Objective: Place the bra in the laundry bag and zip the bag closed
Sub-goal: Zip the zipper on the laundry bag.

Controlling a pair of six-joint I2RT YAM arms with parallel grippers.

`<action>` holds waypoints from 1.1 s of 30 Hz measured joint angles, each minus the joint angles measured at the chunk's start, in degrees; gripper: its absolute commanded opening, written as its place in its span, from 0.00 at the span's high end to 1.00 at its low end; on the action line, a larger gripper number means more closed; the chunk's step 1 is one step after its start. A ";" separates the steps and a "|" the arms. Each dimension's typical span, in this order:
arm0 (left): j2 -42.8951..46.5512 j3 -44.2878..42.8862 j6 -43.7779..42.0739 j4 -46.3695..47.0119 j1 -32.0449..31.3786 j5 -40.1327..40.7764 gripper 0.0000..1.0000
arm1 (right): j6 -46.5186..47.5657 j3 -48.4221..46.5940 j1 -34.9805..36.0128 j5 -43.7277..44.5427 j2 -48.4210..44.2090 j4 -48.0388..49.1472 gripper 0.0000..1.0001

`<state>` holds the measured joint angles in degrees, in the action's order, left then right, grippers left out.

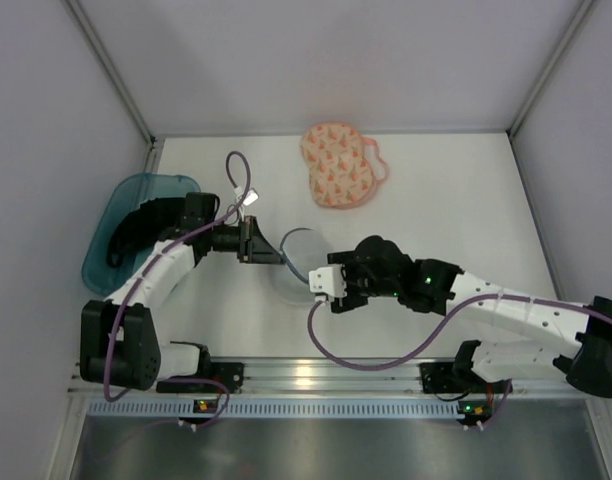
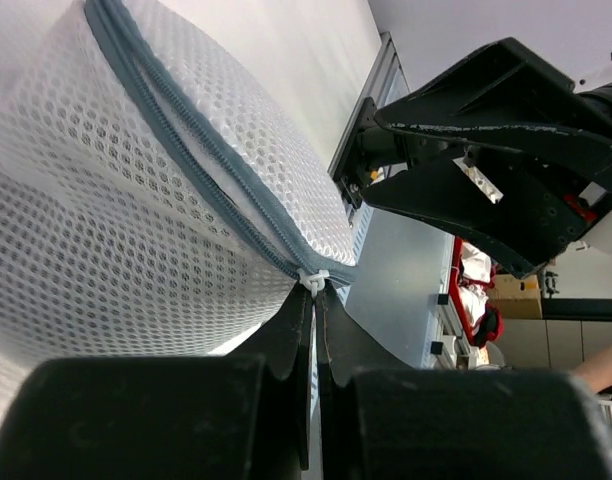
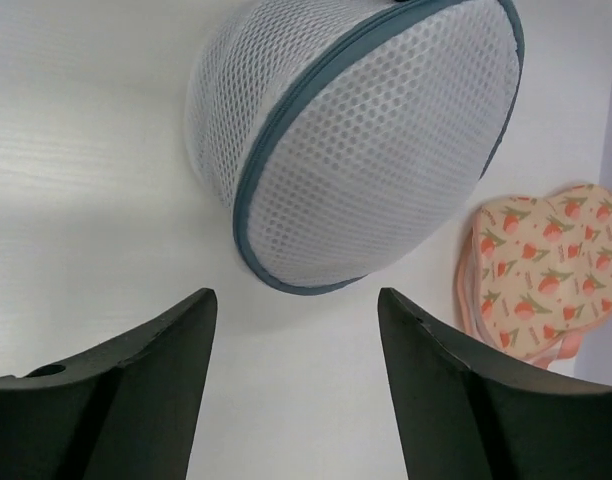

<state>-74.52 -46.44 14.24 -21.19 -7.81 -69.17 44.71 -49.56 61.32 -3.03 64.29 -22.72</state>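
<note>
The laundry bag (image 1: 301, 252) is a white mesh dome with a grey-blue zip, lying between my two grippers. The left wrist view shows its mesh (image 2: 106, 200) and zip close up. My left gripper (image 2: 314, 292) is shut on the small white zip pull (image 2: 314, 277); from above it (image 1: 276, 250) sits at the bag's left side. My right gripper (image 3: 296, 300) is open and holds nothing, a short way from the bag (image 3: 376, 130), at its near right (image 1: 321, 278). Nothing dark shows through the mesh. A black shape (image 1: 126, 235) lies in the teal bin; I cannot tell whether it is the bra.
A peach two-lobed printed piece (image 1: 336, 165) with a pink loop lies at the back, also in the right wrist view (image 3: 546, 270). The teal bin (image 1: 98, 240) stands at the left under my left arm. A purple cable loop (image 1: 241, 175) hangs nearby.
</note>
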 measured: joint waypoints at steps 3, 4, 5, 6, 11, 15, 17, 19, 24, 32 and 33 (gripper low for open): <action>0.55 -0.15 0.00 0.00 -0.39 -0.04 1.00 | -2.14 -4.55 -0.04 -0.28 3.50 -1.68 0.34; 0.92 -0.15 0.02 0.00 -0.61 0.00 1.00 | -3.63 -7.45 -0.04 -0.68 5.42 -2.40 0.34; 1.51 -0.15 0.11 0.00 -1.01 0.04 1.00 | -4.90 -9.92 -0.07 -1.03 6.93 -2.43 0.35; 2.08 -0.15 0.24 0.00 -1.31 0.07 1.00 | -6.40 -12.50 -0.07 -1.42 8.35 -2.62 0.35; 5.57 -0.15 0.92 0.02 -2.71 1.09 1.00 | -13.73 -23.04 0.37 -4.22 14.47 -2.49 0.37; 6.23 -0.15 1.22 0.00 -2.89 1.09 1.00 | -15.74 -24.37 1.38 -5.07 17.31 -2.25 0.41; 6.27 -0.15 1.38 0.00 -2.95 1.09 1.00 | -15.63 -24.35 1.70 -5.01 18.75 -2.21 0.45; 6.51 -0.15 1.57 -0.02 -3.04 1.07 1.00 | -15.02 -24.24 1.77 -4.74 20.04 -2.21 0.53; 7.08 0.00 1.81 -0.09 -3.19 1.09 1.00 | -12.52 -23.78 1.77 -3.58 21.49 -1.51 1.00; 7.30 0.37 3.02 -0.39 -3.17 1.97 1.00 | -10.62 -17.68 1.55 -1.40 17.66 1.66 1.00; 7.23 0.35 3.19 -0.37 -2.95 1.99 1.00 | -10.27 -15.54 1.55 -1.11 15.78 1.97 1.00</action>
<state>-67.29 -46.09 17.43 -21.56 -10.76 -67.18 34.44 -65.10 62.87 -4.14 80.07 -20.75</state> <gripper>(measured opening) 0.025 0.015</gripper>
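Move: The right hand, open, has the laundry bag's zipper band as its target, roughly 9 cm to its left, 2 cm ahead and about level. The zipper pull, already held in the left fingers, is about 12 cm left of the right hand, 3 cm ahead and 1 cm higher; the bag's mesh body lies about 8 cm left, 2 cm ahead and 7 cm below. From the left hand, the aimed-at stretch of band is about 3 cm right, 2 cm back and 1 cm below. The open right hand sweeps left about 10 cm towards the zipper band near the left fingers, rising some 7 cm on the way and sinking back about 4 cm, then closes to pinch the band beside the pull and draws about 2.5 cm to the right. The left hand keeps its shut grip on the zipper pull throughout, easing up and slightly back by a couple of centimetres. ##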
